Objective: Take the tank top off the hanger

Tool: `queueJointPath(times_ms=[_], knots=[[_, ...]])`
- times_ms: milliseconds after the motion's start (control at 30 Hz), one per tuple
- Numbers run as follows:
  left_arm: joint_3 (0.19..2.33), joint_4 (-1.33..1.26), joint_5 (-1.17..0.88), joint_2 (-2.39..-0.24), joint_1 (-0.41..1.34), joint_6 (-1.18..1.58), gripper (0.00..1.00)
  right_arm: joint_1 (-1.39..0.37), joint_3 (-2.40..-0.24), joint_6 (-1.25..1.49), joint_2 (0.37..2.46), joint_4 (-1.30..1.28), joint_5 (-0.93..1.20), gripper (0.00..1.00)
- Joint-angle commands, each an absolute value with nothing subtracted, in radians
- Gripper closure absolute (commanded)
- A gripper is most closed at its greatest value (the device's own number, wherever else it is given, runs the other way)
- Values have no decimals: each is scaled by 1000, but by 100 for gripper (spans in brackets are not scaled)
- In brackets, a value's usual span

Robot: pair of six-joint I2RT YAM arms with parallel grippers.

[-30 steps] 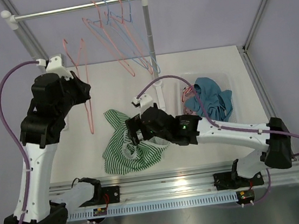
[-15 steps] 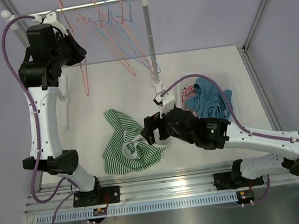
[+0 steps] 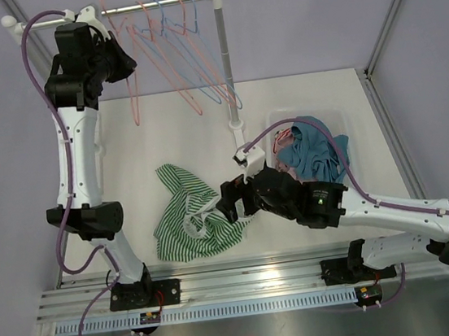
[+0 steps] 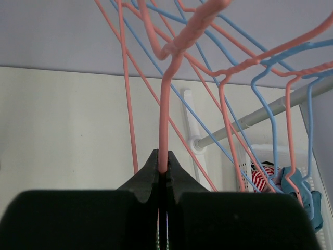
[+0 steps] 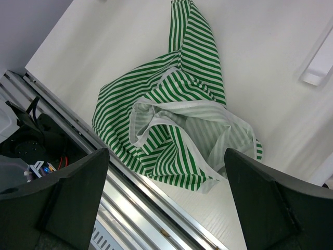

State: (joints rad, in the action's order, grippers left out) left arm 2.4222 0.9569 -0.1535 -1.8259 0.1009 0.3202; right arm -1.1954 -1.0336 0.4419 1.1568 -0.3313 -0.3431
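Note:
The green-and-white striped tank top [image 3: 183, 220] lies crumpled on the table near the front edge, off the hanger; the right wrist view shows it [image 5: 177, 130] directly below. My right gripper [image 3: 226, 204] hovers open just over its right side, nothing between its fingers [image 5: 166, 153]. High at the back left, my left gripper [image 3: 119, 64] is shut on the wire of a bare pink hanger [image 3: 134, 101]. In the left wrist view the pink hanger [image 4: 164, 109] rises from the shut gripper [image 4: 163, 167] and its hook reaches up at the rail.
A clothes rail [image 3: 163, 3] on two posts holds several pink and blue hangers [image 3: 191, 65]. A clear basket [image 3: 342, 125] of blue and red clothes sits at the right. The rack's right post [image 3: 226, 61] stands mid-table. A metal mounting rail [image 3: 255, 283] runs along the front.
My left arm has moved the pink hanger back toward the rail. The right arm drew back a little to the right, staying open over the tank top.

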Motion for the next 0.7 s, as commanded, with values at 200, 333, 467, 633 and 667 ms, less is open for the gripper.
queueJointPath(times_ms=[200, 333, 467, 633, 667], knots=[[2462, 919, -176, -1885, 81, 291, 95, -1200, -1015, 382, 1213, -230, -282, 0], [2464, 933, -193, -1885, 68, 284, 88, -1200, -1055, 341, 1293, -233, -275, 0], [2465, 948, -210, -1872, 55, 281, 76, -1200, -1101, 318, 1405, -235, -258, 1], [2404, 965, -187, -1773, 55, 276, 1, -1200, -1181, 250, 1543, -219, -285, 1], [2387, 969, -180, -1747, 55, 273, 1, -1200, -1201, 239, 1595, -236, -293, 0]])
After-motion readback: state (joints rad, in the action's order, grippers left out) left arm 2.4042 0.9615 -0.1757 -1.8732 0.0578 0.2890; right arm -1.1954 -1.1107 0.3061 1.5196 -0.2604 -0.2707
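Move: The left hand still holds the pink hanger, its hook by the rack rod, which lies about 10 cm above this hand and some 3 cm ahead. The other hangers hang about 11 cm to its right, 3 cm ahead and 3 cm higher. From the empty right hand, the tank top lies on the table about 6 cm ahead, 10 cm left and 22 cm below; on that tabletop the rack foot is 28 cm ahead, 5 cm right, the basket 22 cm ahead, 26 cm right. The left fingers let go of the pink hanger, opening wide after the hand lowers it about 3 cm and pushes it 2.5 cm forward to set the hook on the rod; the hand then drifts slightly left. Meanwhile the right hand, fingers still wide open, sinks about 9 cm and slides 5.5 cm left towards the tank top, tipping its fingers some 15 degrees further down. ##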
